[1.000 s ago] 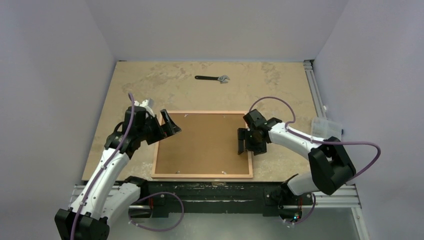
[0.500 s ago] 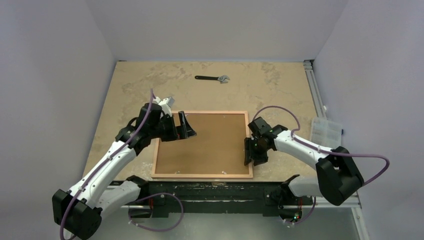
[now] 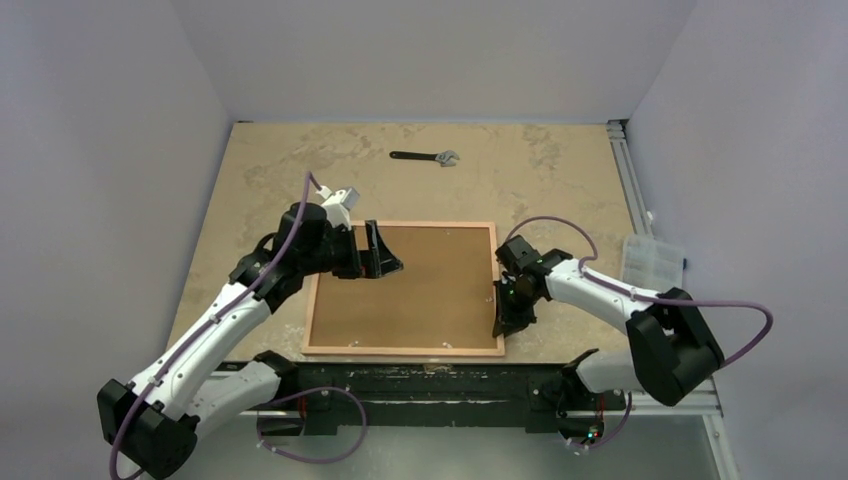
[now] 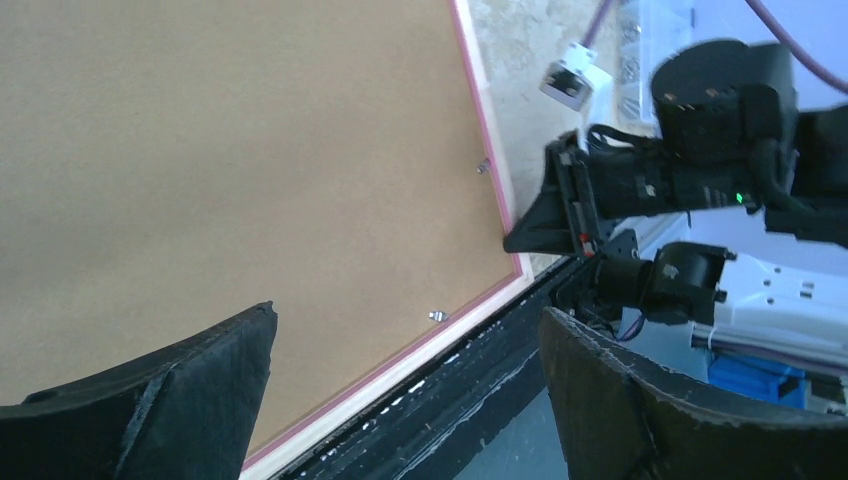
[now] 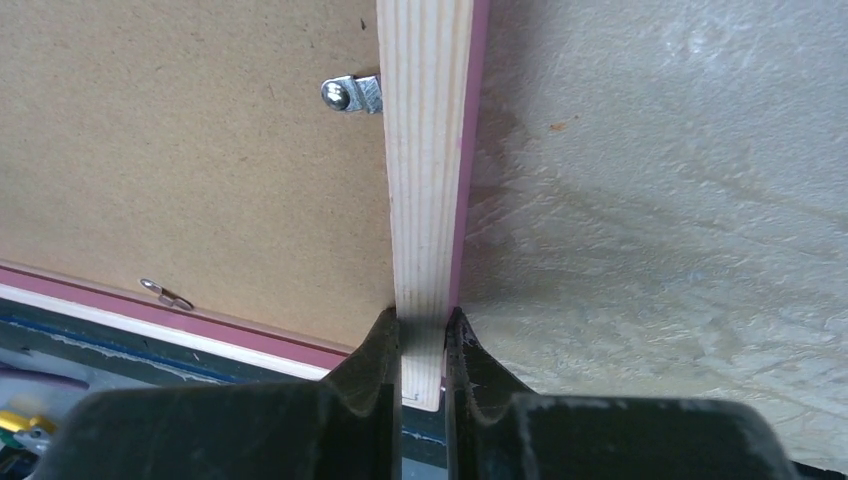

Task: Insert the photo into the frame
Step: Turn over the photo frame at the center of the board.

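The frame (image 3: 400, 351) lies face down on the table, its light wood back and pink edge up, with a plain brown backing board (image 3: 420, 285) filling it. The photo is hidden. My right gripper (image 3: 503, 322) is shut on the frame's right rail (image 5: 425, 150) near the front right corner; in the right wrist view its fingers (image 5: 382, 345) pinch the wood from both sides, the gripper (image 5: 422, 325) straddling it. My left gripper (image 3: 383, 255) hovers open over the board's left part. In the left wrist view that gripper (image 4: 408, 318) has nothing between its fingers, with the front rail (image 4: 387, 380) below.
A black wrench (image 3: 425, 156) lies at the back of the table. A clear plastic box (image 3: 652, 260) sits at the right edge. Small metal clips (image 5: 352, 95) hold the board along the rails. The table's front edge and black mounting rail (image 3: 430, 385) run just below the frame.
My right gripper slid toward the front right corner and shut on the frame's right rail. My left arm moved right, out over the board, staying open.
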`<state>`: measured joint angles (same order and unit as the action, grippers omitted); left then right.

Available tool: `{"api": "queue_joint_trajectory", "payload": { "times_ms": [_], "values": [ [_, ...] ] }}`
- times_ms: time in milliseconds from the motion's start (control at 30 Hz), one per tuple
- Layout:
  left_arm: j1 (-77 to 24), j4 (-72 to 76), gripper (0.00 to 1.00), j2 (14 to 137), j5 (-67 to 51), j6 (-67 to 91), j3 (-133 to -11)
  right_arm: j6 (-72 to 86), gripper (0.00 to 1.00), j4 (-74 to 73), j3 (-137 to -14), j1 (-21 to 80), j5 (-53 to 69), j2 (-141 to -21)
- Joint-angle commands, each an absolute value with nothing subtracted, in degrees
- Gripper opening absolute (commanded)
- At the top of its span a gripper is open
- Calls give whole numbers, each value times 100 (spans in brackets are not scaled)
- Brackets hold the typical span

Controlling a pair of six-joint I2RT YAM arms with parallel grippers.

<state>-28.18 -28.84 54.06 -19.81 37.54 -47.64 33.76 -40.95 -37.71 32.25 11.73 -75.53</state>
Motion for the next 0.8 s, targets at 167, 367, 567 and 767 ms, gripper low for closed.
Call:
{"api": "queue_joint_trajectory", "payload": {
  "times_ms": [167,367,567,767],
  "values": [
    [-3811,-3371,100,6038,-1693,2820,-6105,3207,0,-4350,-5178,3226,1256,-8049],
    [-4710,-3582,100,6262,-890,2557,-6367,3029,0,-4894,-5998,3178,1267,-8194],
    [-5974,-4041,100,6496,581,2216,-6565,2877,0,-5299,-6451,3059,1426,-8247],
    [-7284,-4465,98,6638,2201,1973,-6550,2757,0,-5637,-6862,2948,1635,-8202]
  ]
}}
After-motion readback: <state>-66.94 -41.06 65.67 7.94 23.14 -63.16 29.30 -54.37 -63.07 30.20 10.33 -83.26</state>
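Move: Under the open left hand, about 18 cm down, lies the photo frame; its near rail, the part this hand heads for, runs about 12 cm back with its middle 3 cm to the right, and that rail's right clip is 11 cm back and 12 cm right. The right hand already grips the right rail: the near right corner is about 4 cm back, the frame's middle 10 cm ahead and 19 cm left, the wrench some 42 cm ahead and 17 cm left. Lifting the near right corner, the right hand keeps its pinch on the right rail and goes up about 8 cm and forward some 7 cm, drifting slightly left, the forward part first and then almost straight up. Meanwhile the open left hand swings right and back about 8 cm each way, rising a little before sinking again, turning clockwise and rolling its left side up as it nears the near rail without visible contact. ##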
